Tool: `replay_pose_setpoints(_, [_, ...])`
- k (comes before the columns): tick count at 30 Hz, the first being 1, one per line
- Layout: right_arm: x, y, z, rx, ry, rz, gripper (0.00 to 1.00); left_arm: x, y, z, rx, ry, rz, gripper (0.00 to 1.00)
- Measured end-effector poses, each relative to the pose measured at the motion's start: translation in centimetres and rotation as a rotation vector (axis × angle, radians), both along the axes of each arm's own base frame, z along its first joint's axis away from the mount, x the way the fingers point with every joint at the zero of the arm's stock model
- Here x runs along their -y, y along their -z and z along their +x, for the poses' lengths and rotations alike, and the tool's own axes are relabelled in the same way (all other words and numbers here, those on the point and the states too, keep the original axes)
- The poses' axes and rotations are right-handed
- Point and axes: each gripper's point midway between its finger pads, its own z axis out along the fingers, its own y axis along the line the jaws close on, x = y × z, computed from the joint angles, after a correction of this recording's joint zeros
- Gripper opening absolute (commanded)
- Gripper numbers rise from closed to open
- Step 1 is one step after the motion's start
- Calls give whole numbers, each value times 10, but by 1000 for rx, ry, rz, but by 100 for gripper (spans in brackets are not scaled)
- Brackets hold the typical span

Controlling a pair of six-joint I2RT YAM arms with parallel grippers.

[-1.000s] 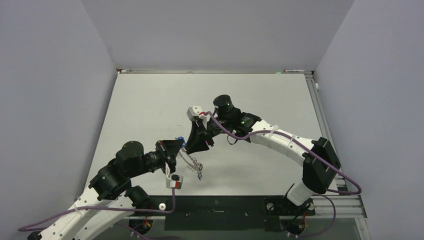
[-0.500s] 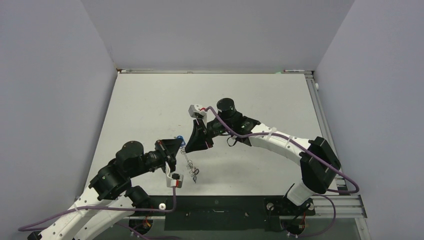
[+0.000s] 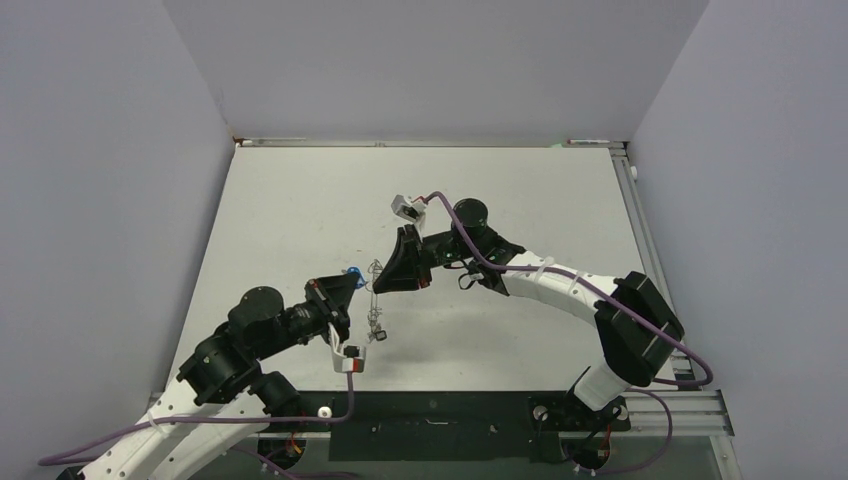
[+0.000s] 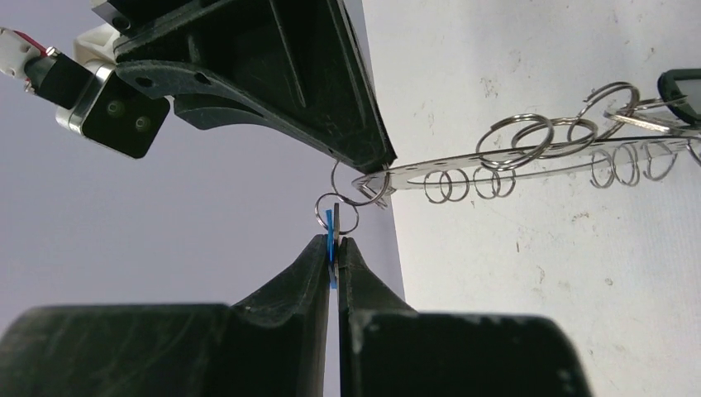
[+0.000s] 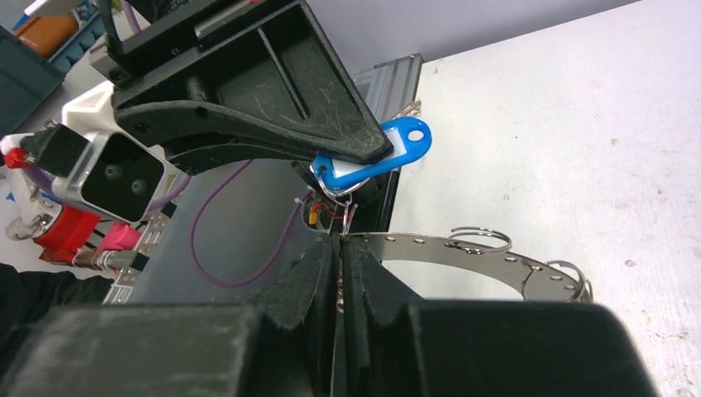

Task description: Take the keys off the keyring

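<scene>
The keyring (image 4: 529, 165) is a flat grey metal ring seen edge-on, hanging in the air between both grippers, with several small wire loops (image 4: 517, 136) along its rim. My left gripper (image 4: 334, 241) is shut on a blue key (image 4: 331, 248) tag, which joins the keyring through a small split ring (image 4: 337, 217). My right gripper (image 5: 340, 240) is shut on the keyring's rim (image 5: 463, 246), just under the blue key (image 5: 372, 159) tag. In the top view, left gripper (image 3: 352, 283) and right gripper (image 3: 381, 283) nearly touch tip to tip above the table's middle. Keys dangle below.
Grey walls enclose the white table (image 3: 300, 200) on three sides. An aluminium rail (image 3: 645, 240) runs along the right edge and a black strip (image 3: 440, 425) along the near edge by the arm bases. A dark key head (image 4: 682, 85) hangs at the keyring's far end.
My right gripper has closed onto the keyring's rim, and its wrist has turned. The keyring now hangs straighter between the two grippers. My left gripper kept its hold.
</scene>
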Motion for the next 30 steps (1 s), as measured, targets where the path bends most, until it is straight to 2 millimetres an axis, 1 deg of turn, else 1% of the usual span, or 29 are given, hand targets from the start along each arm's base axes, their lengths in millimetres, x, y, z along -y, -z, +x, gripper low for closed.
replay_pose_setpoints(3, [2,-1,1,-28,11,18,5,-1,5,2,-2,-8,6,0])
replay_pose_setpoints(9, [4,-16,1,-43,16,82,5,-1,8,4,4,-19,2,0])
replay_pose_setpoints(12, [4,-23,1,-37,16,112,5,0,5,5,14,-23,-7,0])
replay_pose_setpoints(19, [5,-33,-1,-18,11,156,5,1,-2,7,23,-27,-43,1])
replay_pose_setpoints(24, [6,-34,2,-6,17,164,5,2,-1,4,-36,-31,-87,12])
replay_pose_setpoints(25, [6,-34,3,-2,20,165,5,2,0,1,-66,-31,-98,18])
replay_pose_setpoints(27, [7,-34,6,10,28,168,5,1,1,-3,-120,-33,-108,37])
replay_pose_setpoints(29, [8,-34,10,18,41,171,5,1,1,-8,-191,-34,-120,47])
replay_pose_setpoints(30, [9,-34,12,20,46,172,5,1,1,-11,-227,-35,-125,49])
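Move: The key with the blue tag is still pinched in the left fingers. The small rings in the right fingers lie about 4 cm to the left hand's right, some 2 cm back and roughly level; the keyring plate hangs from there, its middle some 6 cm below the left hand, 4 cm to its right and 1 cm back. From the right hand, the key is about 4 cm left and 2 cm ahead, level. The key with the blue tag stays clamped in the nearly still left fingers while the right hand, keeping its pinch on the small rings, rises about 3 cm and rolls its left side up nearly 10 degrees. Then the left fingers open almost halfway and let the key go, the hand drawing back some 2 cm and tipping downward; the right, now level, eases about 1 cm forward. ##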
